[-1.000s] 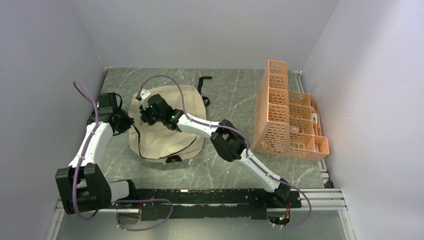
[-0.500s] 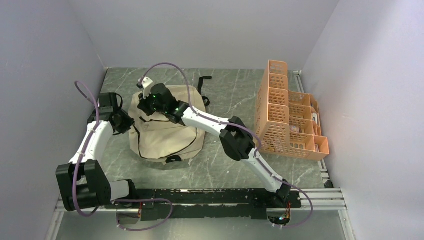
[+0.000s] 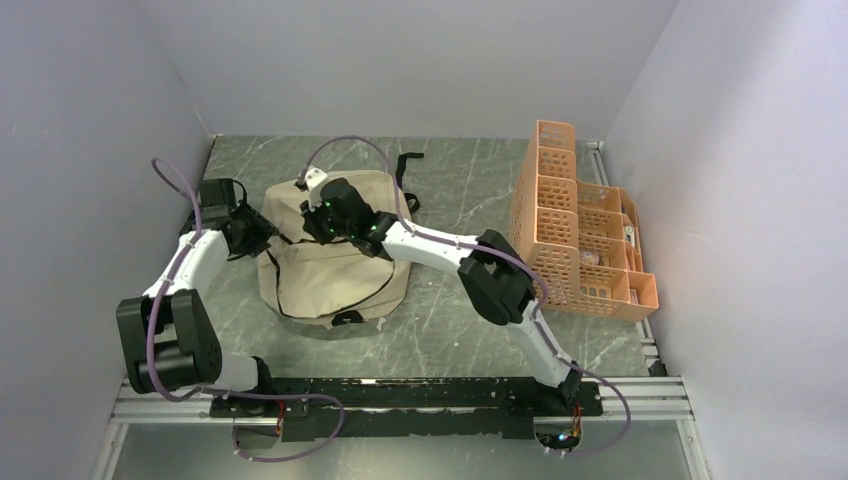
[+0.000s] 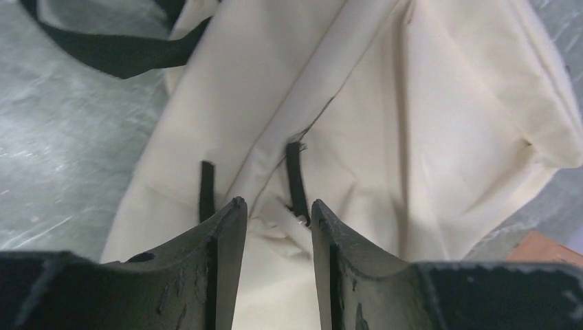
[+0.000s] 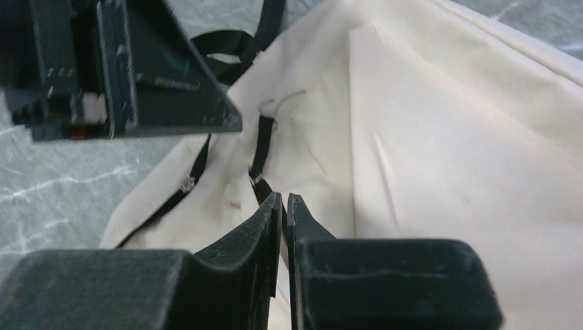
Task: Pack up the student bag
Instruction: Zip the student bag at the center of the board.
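Observation:
The student bag [image 3: 335, 265], beige with black zipper lines, lies at the left middle of the table. My right gripper [image 3: 305, 222] is at its upper left corner. In the right wrist view this gripper [image 5: 283, 198] is nearly shut and empty above the black zipper strip [image 5: 261, 144], which runs behind its tips. My left gripper [image 3: 266, 237] is at the bag's left edge. In the left wrist view it [image 4: 275, 206] is open over a fold of bag fabric [image 4: 426, 124], with a black pull tab [image 4: 295, 182] just beyond the right fingertip.
An orange perforated organizer [image 3: 575, 235] stands against the right wall with small items in its lower cells. A black strap [image 3: 408, 165] trails behind the bag. Grey walls close in the left, back and right.
The right gripper has moved back and to the right, rising empty over the bag. The left gripper has shifted back slightly and its jaws have widened.

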Tool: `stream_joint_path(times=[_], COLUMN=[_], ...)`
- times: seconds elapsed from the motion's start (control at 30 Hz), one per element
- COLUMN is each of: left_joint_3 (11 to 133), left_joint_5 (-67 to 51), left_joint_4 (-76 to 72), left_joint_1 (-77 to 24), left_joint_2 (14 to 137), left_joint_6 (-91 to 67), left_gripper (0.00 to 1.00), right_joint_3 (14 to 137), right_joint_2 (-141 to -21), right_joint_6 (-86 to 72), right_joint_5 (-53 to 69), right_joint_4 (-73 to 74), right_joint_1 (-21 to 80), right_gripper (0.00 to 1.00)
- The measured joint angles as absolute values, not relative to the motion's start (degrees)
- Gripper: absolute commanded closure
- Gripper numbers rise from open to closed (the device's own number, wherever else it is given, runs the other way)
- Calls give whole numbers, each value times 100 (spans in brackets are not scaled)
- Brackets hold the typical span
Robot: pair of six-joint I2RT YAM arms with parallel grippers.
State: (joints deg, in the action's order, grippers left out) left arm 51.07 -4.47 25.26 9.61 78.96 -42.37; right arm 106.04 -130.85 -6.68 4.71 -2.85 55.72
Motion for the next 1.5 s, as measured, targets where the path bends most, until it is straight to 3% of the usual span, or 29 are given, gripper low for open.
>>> stream_joint_path(times=[0.37, 1.5], left_joint_3=[5183, 5179], left_joint_5=[-993, -1107], left_joint_4=[1682, 1511], left_joint_1=[961, 733], left_joint_2=[8661, 8829], left_joint_6=[-4641, -4711], left_gripper=[56, 58], right_joint_3=[8967, 8600], right_joint_2=[-11789, -11559], right_joint_6=[-1048, -1151], right_joint_5=[375, 307], right_joint_4=[-888, -945], right_joint_1=[5492, 5492], right_gripper=[88, 86])
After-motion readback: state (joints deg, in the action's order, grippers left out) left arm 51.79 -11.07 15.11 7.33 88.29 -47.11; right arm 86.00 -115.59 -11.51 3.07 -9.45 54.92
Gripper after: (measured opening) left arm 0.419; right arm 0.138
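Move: The left hand aims at the black zip tab at the left end of the bag's main zip, some 4 cm ahead of it, 2 cm to its right and 4 cm below. The curved pocket zip's end lies about 1 cm ahead, 2 cm left and 5 cm below. From the right hand the tab is roughly 9 cm left, 3 cm ahead and 7 cm down. Forward about 4 cm and down to the zip tab, drifting right, goes the left hand, rolling its left side some 10 degrees lower. It pauses, lifts a centimetre, then edges right and dips again with fingers about half open; contact can't be seen. Meanwhile the right hand, nearly shut and empty, withdraws 5 cm right, also back and up, then waits. ##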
